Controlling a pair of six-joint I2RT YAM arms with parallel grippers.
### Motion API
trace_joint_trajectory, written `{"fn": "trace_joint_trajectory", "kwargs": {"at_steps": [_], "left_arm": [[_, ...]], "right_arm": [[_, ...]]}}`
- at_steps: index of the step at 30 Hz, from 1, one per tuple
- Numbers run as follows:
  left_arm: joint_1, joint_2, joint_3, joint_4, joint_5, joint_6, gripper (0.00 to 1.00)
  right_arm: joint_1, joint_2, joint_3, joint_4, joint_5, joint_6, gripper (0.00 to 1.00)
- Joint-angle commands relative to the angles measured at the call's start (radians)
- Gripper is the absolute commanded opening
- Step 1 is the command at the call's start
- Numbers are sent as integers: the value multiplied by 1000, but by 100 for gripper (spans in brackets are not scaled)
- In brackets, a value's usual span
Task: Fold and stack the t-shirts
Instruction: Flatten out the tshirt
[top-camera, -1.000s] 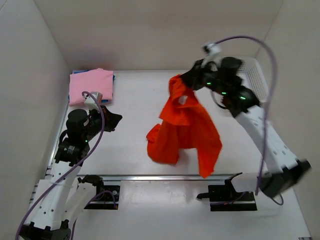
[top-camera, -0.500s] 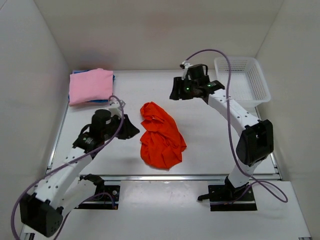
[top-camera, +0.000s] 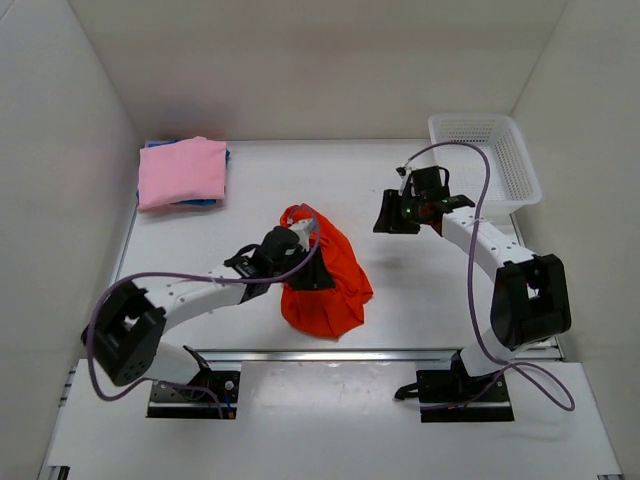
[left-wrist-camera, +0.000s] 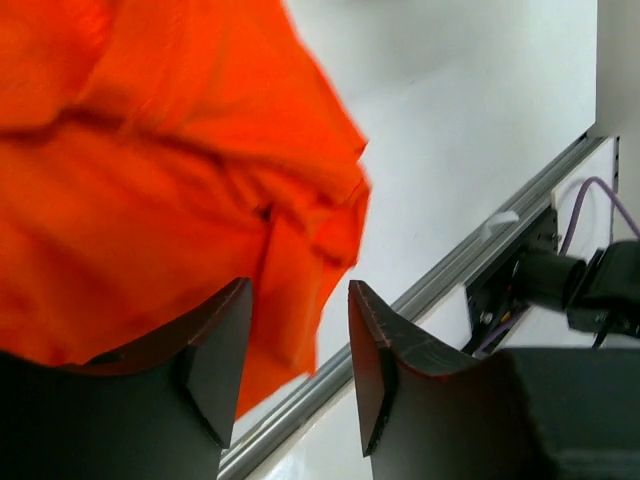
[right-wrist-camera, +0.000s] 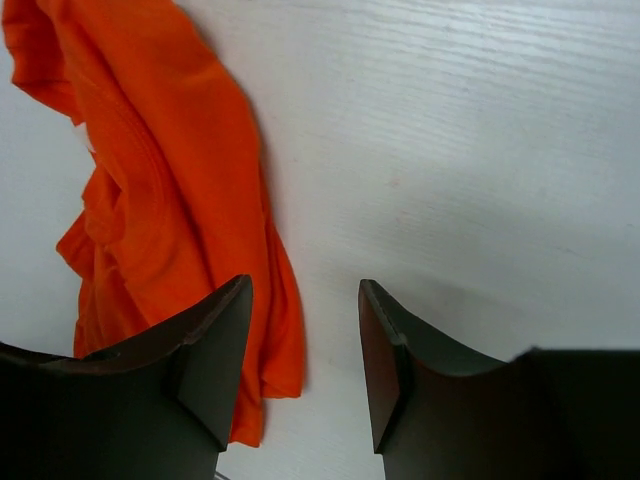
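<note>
The orange-red t-shirt (top-camera: 325, 280) lies in a crumpled heap near the table's front middle. My left gripper (top-camera: 310, 277) hovers at the heap's left side, open. In the left wrist view the cloth (left-wrist-camera: 150, 170) fills the space beyond the open gripper (left-wrist-camera: 300, 365), with nothing pinched. My right gripper (top-camera: 388, 218) stands open over bare table to the right of the heap. The right wrist view shows the shirt (right-wrist-camera: 150, 200) to the left of the open gripper (right-wrist-camera: 305, 350). The pink t-shirt (top-camera: 182, 172) lies folded at the back left on the blue one (top-camera: 207, 202).
A white mesh basket (top-camera: 520, 160) stands at the back right corner. A metal rail (top-camera: 330, 353) runs along the table's near edge, close to the orange heap, and shows as the rail (left-wrist-camera: 450, 270) in the left wrist view. White walls enclose the table.
The right gripper let go of the orange shirt it held up; the shirt dropped into a heap. The right arm drew back right; the left arm reached over and opened.
</note>
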Motion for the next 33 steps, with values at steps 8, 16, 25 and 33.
{"fn": "trace_joint_trajectory", "kwargs": {"at_steps": [8, 16, 25, 33], "left_arm": [[-94, 222, 128, 198, -99, -215, 56], [-96, 316, 159, 193, -113, -264, 55], [-96, 403, 219, 197, -141, -300, 39], [-41, 307, 294, 138, -90, -284, 0]], "right_arm": [[-109, -94, -114, 147, -86, 6, 43], [-169, -125, -153, 181, -152, 4, 44], [-204, -171, -225, 207, -206, 1, 42], [-213, -220, -306, 206, -223, -8, 42]]}}
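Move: The right edge of the orange t-shirt lies about 7 cm to the right of the left hand, 4 cm ahead and 6 cm below; the shirt's far end is some 15 cm ahead and 5 cm left. The folded pink shirt is farther off, about 26 cm ahead and 32 cm left. From the right hand, that same right edge lies some 13 cm back, 8 cm left and 9 cm below, and the white basket about 13 cm ahead and 24 cm right. The left hand's fingers close on a fold near the t-shirt's right edge and pinch it; they get there open, going right some 6 cm over the cloth, then down about 4 cm, edging forward and turning about 10 degrees counter-clockwise, and once shut begin to rise slightly. The open right hand draws away to the right about 5 cm, then slightly back. ##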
